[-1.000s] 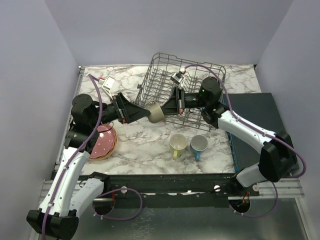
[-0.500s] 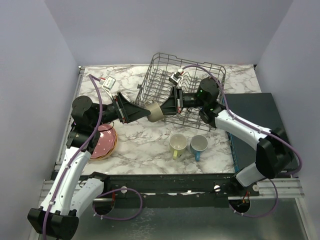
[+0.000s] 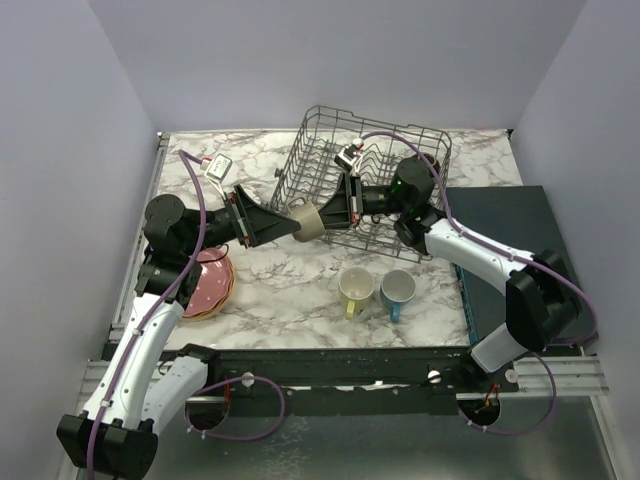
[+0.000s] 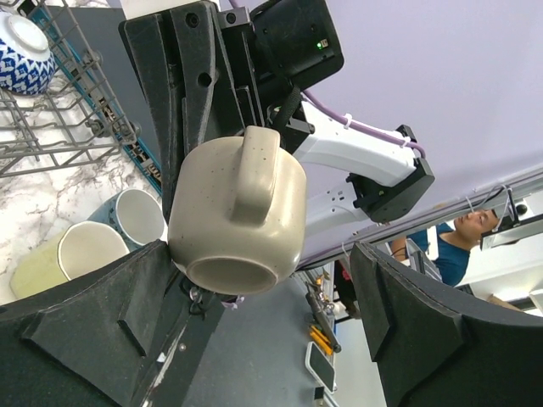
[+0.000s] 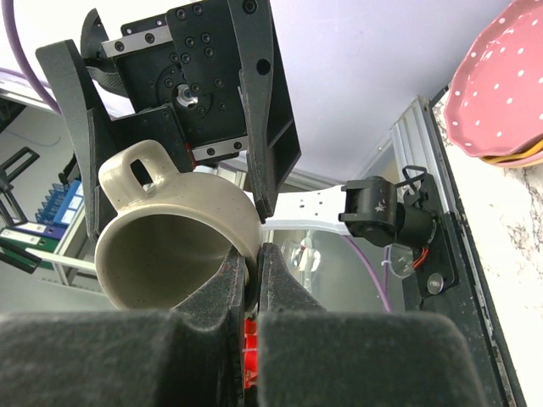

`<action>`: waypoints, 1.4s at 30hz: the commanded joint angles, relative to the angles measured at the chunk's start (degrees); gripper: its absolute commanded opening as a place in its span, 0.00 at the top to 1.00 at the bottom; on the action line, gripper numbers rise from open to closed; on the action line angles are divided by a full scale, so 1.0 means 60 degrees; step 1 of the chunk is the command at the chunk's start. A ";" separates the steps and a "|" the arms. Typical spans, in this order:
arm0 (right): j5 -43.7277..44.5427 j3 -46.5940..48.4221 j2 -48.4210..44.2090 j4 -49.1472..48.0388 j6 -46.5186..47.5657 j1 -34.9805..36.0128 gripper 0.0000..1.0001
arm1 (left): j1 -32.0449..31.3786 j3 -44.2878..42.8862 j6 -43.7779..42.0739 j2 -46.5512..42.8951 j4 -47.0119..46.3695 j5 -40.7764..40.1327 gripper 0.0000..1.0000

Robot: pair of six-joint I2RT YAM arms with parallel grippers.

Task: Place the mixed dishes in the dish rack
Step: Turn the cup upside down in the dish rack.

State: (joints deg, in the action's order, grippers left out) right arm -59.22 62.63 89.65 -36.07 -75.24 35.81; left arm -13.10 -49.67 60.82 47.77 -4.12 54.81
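Observation:
A grey-beige mug (image 3: 310, 222) hangs above the table in front of the dish rack (image 3: 380, 135). My right gripper (image 3: 326, 217) is shut on its rim (image 5: 253, 254), one finger inside the mug (image 5: 170, 246) and one outside. My left gripper (image 3: 288, 223) is open. Its wide fingers flank the mug (image 4: 242, 212), whose base rests near one pad (image 4: 127, 305). A blue-white bowl (image 4: 21, 59) sits in the rack (image 4: 59, 127). A pale yellow mug (image 3: 356, 288) and a blue mug (image 3: 398, 289) stand on the marble. A pink plate (image 3: 205, 285) tops a stack at the left.
A dark flat box (image 3: 515, 240) lies to the right of the rack. A small white device with a cable (image 3: 217, 166) is mounted on my left gripper. The marble table ends in a black rail (image 3: 330, 365) at the near edge.
The mug and my right gripper have shifted slightly left, toward the left gripper. The left jaws have stayed wide throughout.

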 commanded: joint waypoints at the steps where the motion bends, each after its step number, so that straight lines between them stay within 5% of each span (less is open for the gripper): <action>1: 0.0082 0.0365 0.0233 -0.0434 -0.0174 0.0154 0.99 | 0.0022 0.0104 0.0088 -0.0123 -0.0511 0.0328 0.06; 23: 0.0305 0.0519 0.0300 0.0021 0.0103 0.0337 0.99 | 0.0012 0.0264 0.0147 -0.0028 -0.0632 0.0276 0.15; 42: 0.0425 0.0489 0.0293 0.0299 0.0244 0.0387 0.95 | 0.0013 0.0207 0.0213 0.0055 -0.0822 0.0528 0.61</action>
State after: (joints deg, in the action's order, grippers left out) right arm -58.74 64.27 90.87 -35.29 -74.87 37.52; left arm -12.71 -48.03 61.69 48.03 -6.02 55.09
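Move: The cup, held by its rim in the right fingers with its middle about 4 cm to the left of that hand and 3 cm above it, stands roughly 4 cm to the right of the left hand, level and straight across from its open jaws. From the left hand, the cup with the yellow handle is some 9 cm back and 14 cm right, the blue-handled one 9 cm back and 24 cm right, the dish rack's middle 17 cm forward and 17 cm right, all about 20 cm lower. The cup is carried about 1 cm left into the left gripper by the right hand, which keeps its shut pinch on the rim. The left hand sinks barely 1 cm, with almost no wrist turn, and its fingers close from nearly wide open to about two thirds, where they stop on the cup's sides with rising gripper effort. ##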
